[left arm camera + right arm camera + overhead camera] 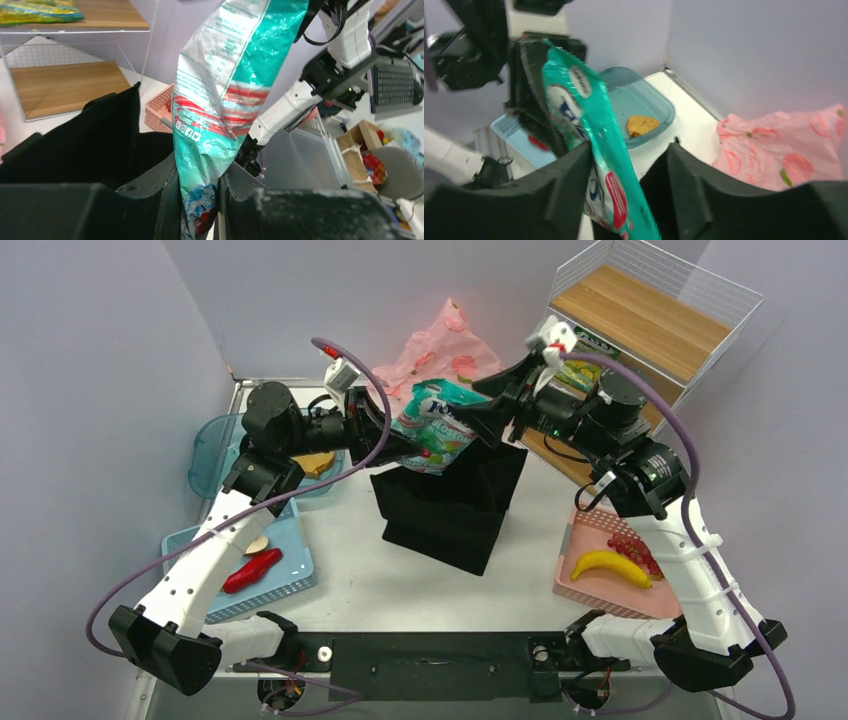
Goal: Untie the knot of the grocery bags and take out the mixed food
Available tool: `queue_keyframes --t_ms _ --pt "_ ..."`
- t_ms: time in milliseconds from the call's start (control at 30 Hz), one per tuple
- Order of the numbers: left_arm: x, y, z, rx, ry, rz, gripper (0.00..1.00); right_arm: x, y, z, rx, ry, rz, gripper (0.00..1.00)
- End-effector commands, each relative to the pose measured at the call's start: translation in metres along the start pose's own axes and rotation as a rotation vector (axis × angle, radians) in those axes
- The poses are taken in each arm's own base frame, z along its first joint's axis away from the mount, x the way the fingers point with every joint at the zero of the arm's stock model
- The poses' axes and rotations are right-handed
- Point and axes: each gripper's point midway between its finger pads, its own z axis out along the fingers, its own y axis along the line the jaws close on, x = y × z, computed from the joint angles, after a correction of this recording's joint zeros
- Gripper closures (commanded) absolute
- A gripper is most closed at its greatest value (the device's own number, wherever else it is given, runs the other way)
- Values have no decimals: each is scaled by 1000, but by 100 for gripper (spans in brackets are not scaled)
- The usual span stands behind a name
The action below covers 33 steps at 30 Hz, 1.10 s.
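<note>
A teal foil snack packet point(435, 425) hangs in the air above the black fabric tote point(450, 505). My left gripper point(393, 437) is shut on its lower end; the left wrist view has the packet point(225, 90) pinched between both fingers point(165, 200). My right gripper point(482, 425) reaches in from the other side. In its wrist view the packet point(574, 100) lies against one finger of the gripper point(629, 150), with a gap to the other. A crumpled pink grocery bag point(440, 345) lies behind, and its knot is out of view.
A blue basket point(290, 585) at the left holds a red chilli point(250, 570). Behind it lies a teal tray point(210, 455). A pink basket point(590, 590) at the right holds a banana point(610, 565) and a red fruit cluster point(635, 550). A wire shelf point(650, 320) stands back right.
</note>
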Motion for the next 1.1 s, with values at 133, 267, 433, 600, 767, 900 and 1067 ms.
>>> queue_keyframes --t_ms 133,267,433,600,767,900,1067 --pt "-54 42 -3 -247 -263 -313 100 -63 -57 -51 376 -208 -170 35" --pt "-62 86 -12 -443 -384 -636 100 -31 -38 -60 388 -98 -393 37" --pt "-64 100 -10 -497 -425 -824 100 -5 -17 -50 326 -18 -546 41" --pt "-64 92 0 -462 -415 -886 100 15 2 -26 242 42 -786 39" --pt "-61 77 11 -405 -370 -885 100 45 20 -1 145 123 -940 31" --pt "-54 62 22 -350 -312 -867 100 59 16 12 158 172 -989 29" --pt "-46 52 28 -304 -267 -862 100 69 1 15 234 213 -1046 35"
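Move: The left hand still holds the candy bag by an edge; its middle is about 4 cm ahead and 5 cm right of that hand, 2 cm higher, and about 8 cm left of the right hand, level fore and aft, 3 cm lower. From the left hand, the open black bag is level fore and aft, some 9 cm right and 27 cm below. The pink bag stands roughly 25 cm ahead of that hand, 8 cm right and 20 cm lower. The left hand keeps its pinch on the candy bag and carries it forward some 12 cm towards the pink bag, then eases back a few centimetres, rolling a little over 50 degrees about its fingers and swinging them counter-clockwise. Meanwhile the right hand opens its fingers at the candy bag's right side, goes out forward and to its right, draws back, then sweeps left and down about 12 cm to the space over the black bag, below and behind the candy bag, its fingers tipping down some 30 degrees as it rolls and stays open. ##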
